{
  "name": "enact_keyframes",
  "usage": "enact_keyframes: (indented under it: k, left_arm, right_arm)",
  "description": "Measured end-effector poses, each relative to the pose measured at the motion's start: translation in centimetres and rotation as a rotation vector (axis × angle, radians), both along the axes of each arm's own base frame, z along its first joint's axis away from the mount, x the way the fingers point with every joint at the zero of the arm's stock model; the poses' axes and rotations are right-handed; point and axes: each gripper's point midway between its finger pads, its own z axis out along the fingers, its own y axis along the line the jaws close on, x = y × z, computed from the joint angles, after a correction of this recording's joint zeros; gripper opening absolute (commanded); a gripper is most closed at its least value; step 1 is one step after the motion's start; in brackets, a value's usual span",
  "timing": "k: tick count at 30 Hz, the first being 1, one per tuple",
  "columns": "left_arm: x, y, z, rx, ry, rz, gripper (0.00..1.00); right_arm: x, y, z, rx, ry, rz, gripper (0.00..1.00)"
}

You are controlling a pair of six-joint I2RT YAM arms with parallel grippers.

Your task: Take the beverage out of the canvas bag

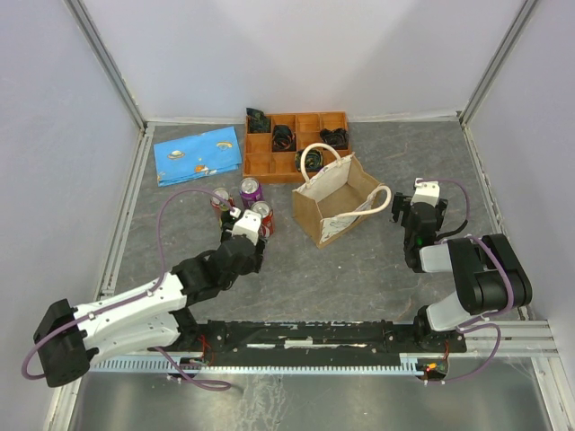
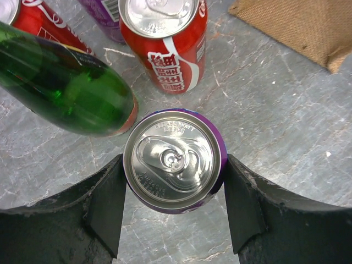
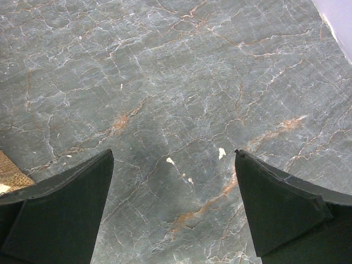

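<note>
The tan canvas bag [image 1: 337,199] with cream rope handles stands open mid-table; its corner shows in the left wrist view [image 2: 297,27]. My left gripper [image 2: 173,209] is shut on a purple can [image 2: 173,159], one finger against each side, just left of the bag. In the top view my left gripper [image 1: 251,233] hides that can. My right gripper [image 3: 173,181] is open and empty over bare table, to the right of the bag [image 3: 8,173]; in the top view it [image 1: 406,215] sits by the bag's right handle.
Ahead of the held can stand a red can [image 2: 162,44], a second purple can [image 2: 104,19] and another red can [image 2: 33,22]; a green bottle [image 2: 66,82] leans at the left. An orange compartment tray [image 1: 296,144] and a blue pouch [image 1: 198,154] lie at the back.
</note>
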Motion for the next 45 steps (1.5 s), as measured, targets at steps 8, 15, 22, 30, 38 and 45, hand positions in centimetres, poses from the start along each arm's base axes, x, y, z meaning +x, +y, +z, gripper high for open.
enact_keyframes:
  k: [8, 15, 22, 30, 38, 45]
  left_arm:
    - [0.5, 0.2, -1.6, 0.014, 0.001, 0.04, 0.06]
    - [1.1, -0.7, -1.8, -0.029, -0.002, 0.067, 0.13]
    - [0.7, -0.1, -1.6, -0.078, 0.016, 0.12, 0.4]
    - [-0.6, 0.9, -1.5, -0.12, 0.058, 0.151, 1.0]
    - [-0.6, 1.0, -1.4, -0.13, 0.06, 0.162, 0.99]
    - [-0.2, 0.9, -0.4, -0.141, 0.037, 0.174, 0.99]
  right_arm:
    - [0.0, 0.0, 0.0, 0.0, 0.0, 0.0, 0.99]
    - [0.0, 0.0, 0.0, 0.0, 0.0, 0.0, 0.99]
    - [0.0, 0.0, 0.0, 0.0, 0.0, 0.0, 0.99]
    - [0.0, 0.0, 0.0, 0.0, 0.0, 0.0, 0.99]
    - [0.0, 0.0, 0.0, 0.0, 0.0, 0.0, 0.99]
    - [0.0, 0.0, 0.0, 0.0, 0.0, 0.0, 0.99]
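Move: The purple can still held in the left hand is meant for the bare table about 10 cm straight below. Beyond that spot, a red can stands roughly 9 cm ahead and 3 cm right of the hand, the green bottle about 7 cm ahead and 5 cm left, and the other purple can some 16 cm straight ahead. The canvas bag is about 12 cm ahead and 24 cm right. From the right hand, the spot lies some 47 cm left and 14 cm back. The purple can is lowered about 1.5 cm by the left hand towards the bare table on the near side of the red can and the bottle, then shifted some 1 cm forward and nearly 2 cm back. Meanwhile the wrist swings about 10 degrees counter-clockwise and its left side dips slightly. The fingers then open wide, let go of the can on both sides, and the hand begins to rise. ##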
